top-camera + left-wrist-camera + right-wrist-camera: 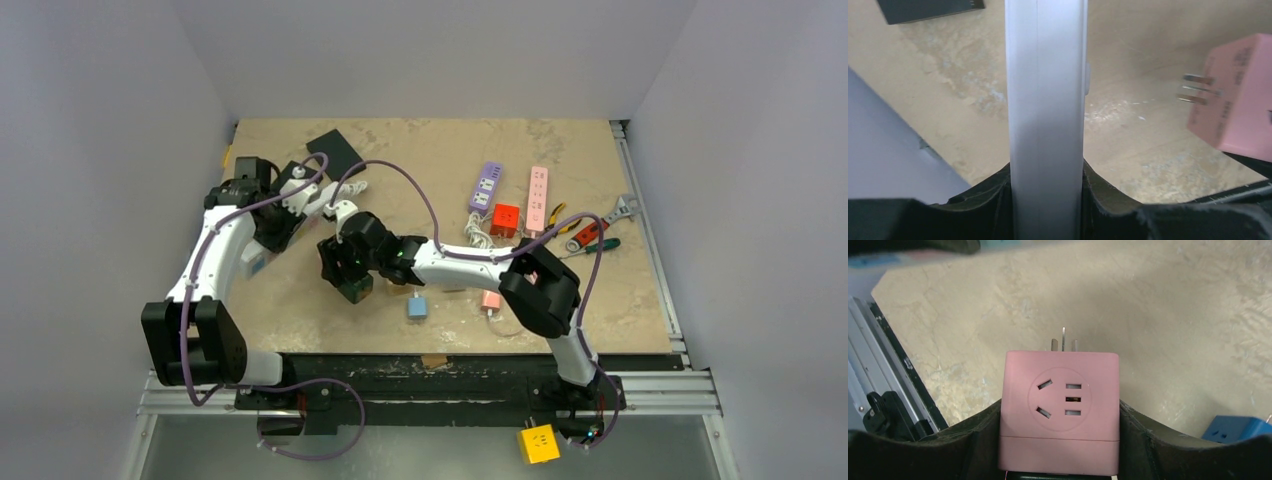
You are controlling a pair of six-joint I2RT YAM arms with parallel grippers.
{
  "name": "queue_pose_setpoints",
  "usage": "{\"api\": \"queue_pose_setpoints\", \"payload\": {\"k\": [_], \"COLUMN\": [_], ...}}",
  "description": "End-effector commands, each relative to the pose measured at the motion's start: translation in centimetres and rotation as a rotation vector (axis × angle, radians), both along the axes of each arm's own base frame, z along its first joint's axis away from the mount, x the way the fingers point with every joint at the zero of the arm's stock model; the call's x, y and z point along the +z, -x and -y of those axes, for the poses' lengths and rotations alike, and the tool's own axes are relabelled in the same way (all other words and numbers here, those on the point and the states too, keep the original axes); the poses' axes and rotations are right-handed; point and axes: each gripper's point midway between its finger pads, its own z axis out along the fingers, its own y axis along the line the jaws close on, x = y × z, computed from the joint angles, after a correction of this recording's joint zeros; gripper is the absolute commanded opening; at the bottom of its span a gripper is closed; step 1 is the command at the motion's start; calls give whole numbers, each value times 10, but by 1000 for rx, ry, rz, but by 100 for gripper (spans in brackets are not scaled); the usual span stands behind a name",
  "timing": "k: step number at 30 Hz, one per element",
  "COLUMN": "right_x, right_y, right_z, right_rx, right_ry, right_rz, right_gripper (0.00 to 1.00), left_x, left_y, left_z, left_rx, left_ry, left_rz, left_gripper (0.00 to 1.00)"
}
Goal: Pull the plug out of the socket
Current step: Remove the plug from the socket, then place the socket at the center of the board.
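The socket is a white power strip [1045,100] that stands upright between my left gripper's [1046,200] jaws, which press on both of its sides. The plug is a pink cube [1060,400] with outlet holes on its near face and metal prongs pointing away. My right gripper [1060,440] is shut on the plug's flanks. In the left wrist view the plug [1243,100] hangs to the right of the strip with bare prongs, apart from it. From above, the left gripper [290,205] and right gripper [350,275] sit close together at the table's left centre.
A black pad [336,152] lies at the back left. A purple strip [486,186], a pink strip [538,198] and an orange-red cube [505,218] lie at the back right, with hand tools [590,235] beyond. A blue cube [417,307] and a small pink plug [491,301] rest near the front.
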Motion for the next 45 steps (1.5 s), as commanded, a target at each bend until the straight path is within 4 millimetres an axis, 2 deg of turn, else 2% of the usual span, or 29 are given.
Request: {"api": "queue_pose_setpoints", "payload": {"k": [1, 5, 8, 11, 13, 17, 20, 21, 23, 26, 27, 31, 35, 37, 41, 45], "right_x": [34, 27, 11, -13, -20, -35, -41, -43, -46, -48, -48, -45, -45, -47, -52, -40], "right_y": [8, 14, 18, 26, 29, 40, 49, 51, 57, 62, 63, 63, 66, 68, 74, 75], "right_z": [5, 14, 20, 26, 25, 20, 11, 9, 3, -1, -1, 4, 12, 16, 22, 13], "right_rx": [-26, -34, -37, -32, -27, 10, 47, 57, 78, 102, 105, 110, 125, 133, 143, 136], "right_ry": [-51, -33, -10, 40, 33, 36, 43, 46, 52, 58, 61, 76, 119, 143, 184, 165], "right_rz": [-7, -13, -25, -42, -36, -27, -3, 2, 6, 13, 15, 32, 51, 65, 89, 124], "right_gripper": [0, 0, 0, 0, 0, 0, 0, 3, 20, 34, 41, 68, 80, 91, 94, 95], "left_x": [18, 11, -4, -16, -23, -41, -50, -51, -49, -40, -37, -23, -3, 5, 18, 34], "left_y": [-33, -38, -41, -40, -40, -38, -33, -31, -28, -26, -25, -20, -10, -5, 6, 14], "left_z": [-19, -17, -11, -1, 3, 4, 2, 3, 7, 11, 13, 21, 40, 47, 59, 67], "left_rx": [49, 49, 42, 40, 32, 15, 18, 17, 8, -1, -4, -21, -85, -112, -148, -174], "left_ry": [-98, -83, -46, 8, 30, 35, 29, 34, 50, 74, 81, 134, 226, 268, 329, 380], "left_rz": [146, 153, 128, 92, 72, 37, 28, 24, 27, 45, 48, 60, 72, 73, 52, 47], "left_gripper": [0, 0, 0, 0, 0, 18, 44, 47, 59, 91, 99, 100, 98, 98, 100, 100]}}
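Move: The pink plug, its green cube behind it, is already free in the right fingers. Its place is bare table by the near edge, some 7 cm back, 2 cm right and 9 cm below. The tan cube lies about 4 cm ahead and 10 cm right, the blue cube 9 cm ahead and 8 cm right. The left hand holds the white power strip, to be laid about 2 cm ahead and 9 cm below; a black notebook lies about 14 cm ahead and 3 cm left. The plug is carried down and back by the right hand, about 7 cm each way and veering right, then level towards the near edge and slightly left; there the fingers open around it and tip further down. The strip is lowered about 6 cm by the left hand, which opens wide, then rises and backs off to the right, fingertips swinging right. ##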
